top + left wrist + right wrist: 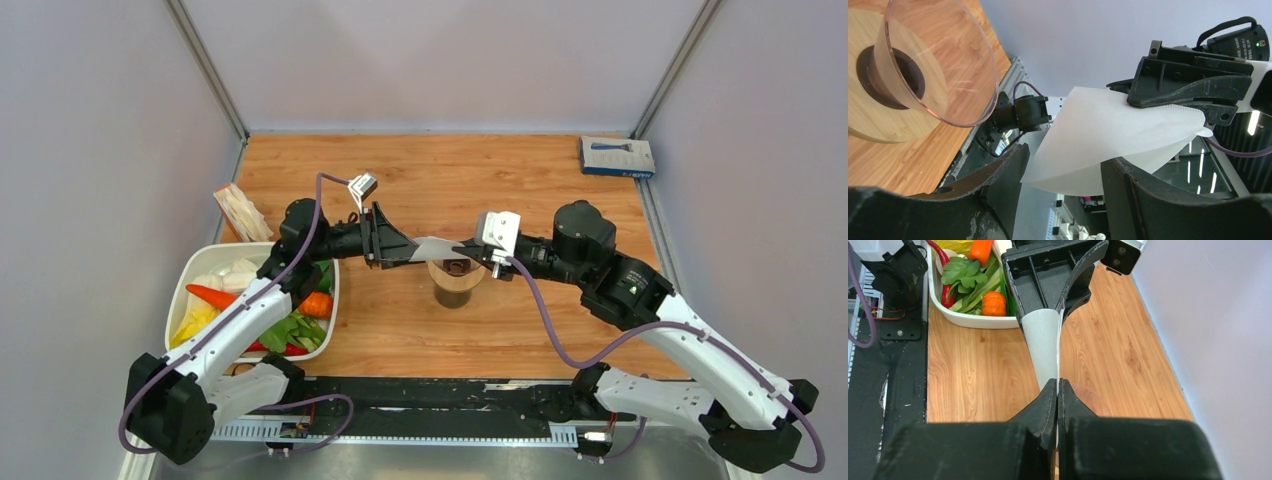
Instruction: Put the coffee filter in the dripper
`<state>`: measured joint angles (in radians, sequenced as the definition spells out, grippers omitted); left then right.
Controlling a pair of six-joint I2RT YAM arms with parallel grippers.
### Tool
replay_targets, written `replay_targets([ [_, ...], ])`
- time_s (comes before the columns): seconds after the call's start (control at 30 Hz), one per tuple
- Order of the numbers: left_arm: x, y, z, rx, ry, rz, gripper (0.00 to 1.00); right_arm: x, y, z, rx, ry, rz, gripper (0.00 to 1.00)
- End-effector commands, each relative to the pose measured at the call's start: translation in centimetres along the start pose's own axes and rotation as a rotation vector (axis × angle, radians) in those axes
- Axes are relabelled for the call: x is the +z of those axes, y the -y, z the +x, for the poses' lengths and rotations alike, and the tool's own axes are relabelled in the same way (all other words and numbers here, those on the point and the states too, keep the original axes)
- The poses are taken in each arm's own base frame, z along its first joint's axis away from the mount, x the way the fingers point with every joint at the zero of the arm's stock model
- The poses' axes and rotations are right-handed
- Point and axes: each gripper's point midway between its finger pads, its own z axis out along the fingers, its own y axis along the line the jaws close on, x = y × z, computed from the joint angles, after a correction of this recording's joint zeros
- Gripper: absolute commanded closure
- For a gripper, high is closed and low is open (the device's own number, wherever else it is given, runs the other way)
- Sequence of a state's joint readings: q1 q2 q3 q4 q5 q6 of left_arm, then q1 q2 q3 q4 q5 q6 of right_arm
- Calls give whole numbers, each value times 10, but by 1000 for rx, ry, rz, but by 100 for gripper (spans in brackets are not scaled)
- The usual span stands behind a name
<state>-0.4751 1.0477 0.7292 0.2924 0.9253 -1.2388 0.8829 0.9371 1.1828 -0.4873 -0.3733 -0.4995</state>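
The coffee filter [432, 248] is a white paper cone held level in the air between the two grippers, just above the dripper. My right gripper [1057, 382] is shut on its narrow end. The filter's wide end [1098, 145] lies between the spread fingers of my left gripper [1065, 165], which is open; a gap shows beside the left finger [1003, 175]. The dripper [943, 65] is a clear cone on a round tan ring base [878, 120]. In the top view the dripper [455, 270] sits on a brown-tinted glass cup [452, 294] at mid-table.
A white tray [196, 263] of vegetables stands at the left, under the left arm. A small packet [240, 212] lies behind it. A blue box [617, 157] lies at the far right corner. A black mat [440, 395] runs along the near edge.
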Motion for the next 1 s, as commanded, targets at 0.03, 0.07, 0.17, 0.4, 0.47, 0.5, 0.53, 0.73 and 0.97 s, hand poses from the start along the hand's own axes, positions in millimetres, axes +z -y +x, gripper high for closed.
replay_targets([
  [0.03, 1, 7, -5, -19, 18, 40, 35, -4, 13, -16, -18, 72, 83, 100],
  [0.07, 1, 6, -5, -28, 19, 41, 35, -3, 15, -17, -23, 78, 94, 100],
  [0.17, 1, 7, -5, -40, 19, 53, 36, -1, 14, -17, -29, 82, 89, 100],
  [0.4, 0, 19, -7, -8, 21, 95, 47, 1, 9, -20, -29, 103, 58, 100],
  [0.47, 0, 22, -7, 5, 19, 105, 51, 1, 6, -21, -24, 112, 43, 100],
  [0.5, 0, 24, -7, 11, 18, 109, 51, 1, 6, -22, -22, 114, 41, 100],
  [0.53, -1, 26, -7, 20, 16, 117, 53, 0, 6, -23, -18, 115, 41, 100],
  [0.73, -3, 33, -6, 50, 11, 132, 63, -1, 2, -23, -5, 116, 30, 100],
  [0.97, -4, 32, -3, 62, -2, 110, 99, -8, 7, -17, -9, 65, 56, 91],
])
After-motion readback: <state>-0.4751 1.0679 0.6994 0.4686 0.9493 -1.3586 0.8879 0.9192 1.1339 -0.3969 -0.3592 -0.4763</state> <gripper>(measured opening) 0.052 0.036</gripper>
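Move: The coffee filter, already pinched at its far end by the right hand, lies with its middle about 4 cm right of the left hand, 1 cm ahead and 2 cm up; from the right hand it is some 4 cm left and 2 cm down. The dripper stands about 8 cm right of the left hand, 4 cm ahead and 14 cm below. Its carafe sits directly beneath it, about 21 cm below that hand. The filter's free edge is taken between the left fingers, which close from well open to almost shut and begin to pinch one paper wall as the hand rises about 1.5 cm and rolls slightly. The right hand stays nearly in place, still pinching the other end, with only a few degrees of turn. ##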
